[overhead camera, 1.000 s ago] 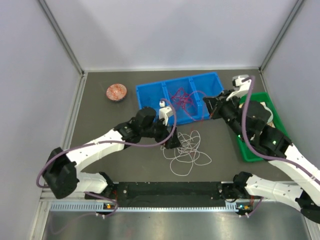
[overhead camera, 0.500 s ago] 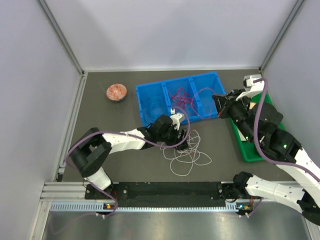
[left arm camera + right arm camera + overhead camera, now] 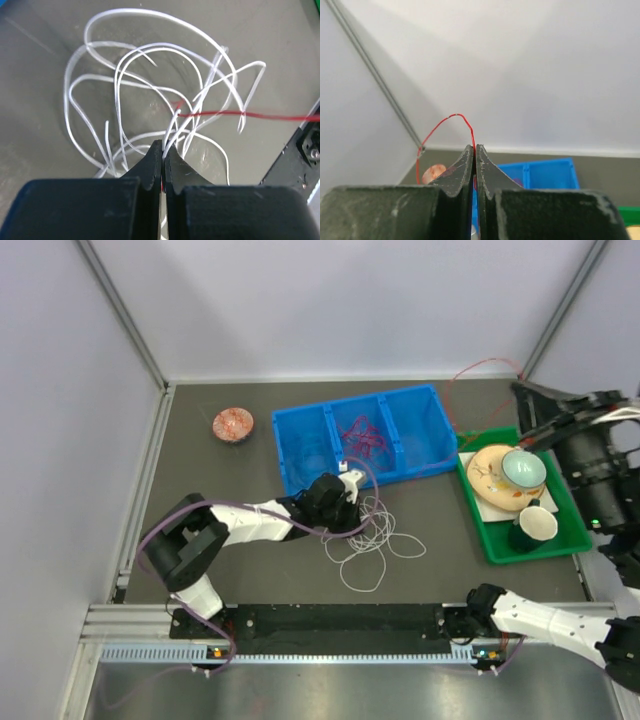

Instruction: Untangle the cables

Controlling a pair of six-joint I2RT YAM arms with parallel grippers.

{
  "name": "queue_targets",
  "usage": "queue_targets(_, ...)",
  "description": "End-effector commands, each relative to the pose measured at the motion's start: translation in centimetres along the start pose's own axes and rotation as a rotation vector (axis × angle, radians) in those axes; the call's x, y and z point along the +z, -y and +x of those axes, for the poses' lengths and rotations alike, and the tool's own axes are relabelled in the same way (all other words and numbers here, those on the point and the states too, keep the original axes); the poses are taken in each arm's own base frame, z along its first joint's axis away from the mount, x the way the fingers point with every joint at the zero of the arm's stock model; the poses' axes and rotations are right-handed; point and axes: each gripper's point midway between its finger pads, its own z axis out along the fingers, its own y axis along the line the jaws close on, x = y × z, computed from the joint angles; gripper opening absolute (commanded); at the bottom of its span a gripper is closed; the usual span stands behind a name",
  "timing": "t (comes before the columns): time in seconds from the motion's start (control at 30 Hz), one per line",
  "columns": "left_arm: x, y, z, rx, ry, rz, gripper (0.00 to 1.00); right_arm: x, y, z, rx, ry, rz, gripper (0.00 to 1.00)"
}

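Observation:
A pile of white cables lies in loose loops on the dark table, in front of the blue bin. My left gripper sits low at the pile's left edge. In the left wrist view it is shut on white cable strands, with a bit of red showing between the jaws. A red cable runs taut to the right. My right gripper is raised at the far right, shut on the red cable, which arcs above its tips. More reddish cables lie in the bin's middle compartment.
The blue three-compartment bin stands at centre back. A green tray at the right holds a plate and two cups. A round reddish patterned bowl sits at back left. Grey walls close in the table on three sides.
My left gripper reached into the white cables and shut on them. The right arm swung up and to the right with the red cable, pulling it taut and uncovering the green tray.

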Motion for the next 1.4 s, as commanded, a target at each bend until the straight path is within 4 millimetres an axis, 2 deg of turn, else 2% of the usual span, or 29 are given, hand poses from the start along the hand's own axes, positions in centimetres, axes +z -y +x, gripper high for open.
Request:
queue_targets(0.0,-2.9,-0.6,-0.5,0.010,0.059,-0.023,0.00,0.5,1.1,-3.7,-0.093,0.079,0.074,0.00)
queue_targets(0.07,-4.1,-1.4,-0.5,-0.009,0.074,-0.048,0.00,0.8,1.3,-4.4,-0.121,0.096,0.093,0.00)
queue_targets(0.1,-4.4,-2.1,0.4,-0.016,0.059,-0.062,0.00,1.3,1.4,-4.2,-0.136,0.091,0.111,0.00)
queue_targets(0.2,-6.1,-3.3,1.2,-0.030,0.053,-0.094,0.00,1.8,1.1,-4.3,-0.153,0.101,0.108,0.00)
queue_targets(0.3,-8.0,-4.2,1.3,-0.035,0.065,-0.127,0.00,2.8,0.4,-3.2,-0.163,0.081,0.097,0.00)
queue_targets(0.33,-8.8,-4.5,0.9,-0.040,0.088,-0.143,0.00,3.5,0.0,-2.3,-0.174,0.062,0.095,0.00)
queue_targets(0.4,-9.6,-5.7,0.9,-0.051,0.108,-0.195,0.00,4.2,-0.7,-1.5,-0.173,0.055,0.074,0.00)
queue_targets(0.47,-10.2,-5.6,0.4,-0.059,0.141,-0.195,0.00,5.2,-1.4,-0.3,-0.179,0.034,0.060,0.00)
queue_targets(0.7,-11.6,-5.9,-0.4,-0.106,0.169,-0.238,0.00,7.9,-2.9,1.2,-0.171,0.022,0.026,0.00)
queue_targets(0.93,-13.7,-5.2,-1.6,-0.122,0.241,-0.240,0.00,10.8,-4.3,2.8,-0.123,0.009,-0.023,0.00)
queue_targets(1.07,-14.1,-4.5,-2.9,-0.118,0.274,-0.224,0.00,12.5,-5.8,4.2,-0.091,0.000,-0.071,0.00)
queue_targets(1.2,-14.2,-4.2,-3.4,-0.120,0.283,-0.216,0.00,13.9,-6.6,5.4,-0.074,-0.010,-0.090,0.00)
queue_targets(1.37,-13.5,-3.5,-3.0,-0.115,0.255,-0.167,0.00,15.4,-6.2,6.4,-0.082,-0.027,-0.072,0.00)
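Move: The left gripper already pinches the white cable; its coils centre some 3 cm back and 4 cm right, about 2 cm below. The blue bin's middle compartment lies roughly 17 cm ahead of that hand, its left compartment 15 cm ahead and 12 cm left. The right gripper holds the red cable high up: from it the middle compartment is about 21 cm ahead, 14 cm left, the green tray 9 cm ahead, 21 cm right, both some 50 cm below. Draw the left gripper about 13 cm left with the white cable pinched, lifting it some 6 cm and turning it counter-clockwise, away from the red strand. Keep the right gripper shut on the red cable; raise it slightly with a short move right to pull that cable clear, then swing it forward and left, sinking a little, towards the blue bin's middle compartment. ##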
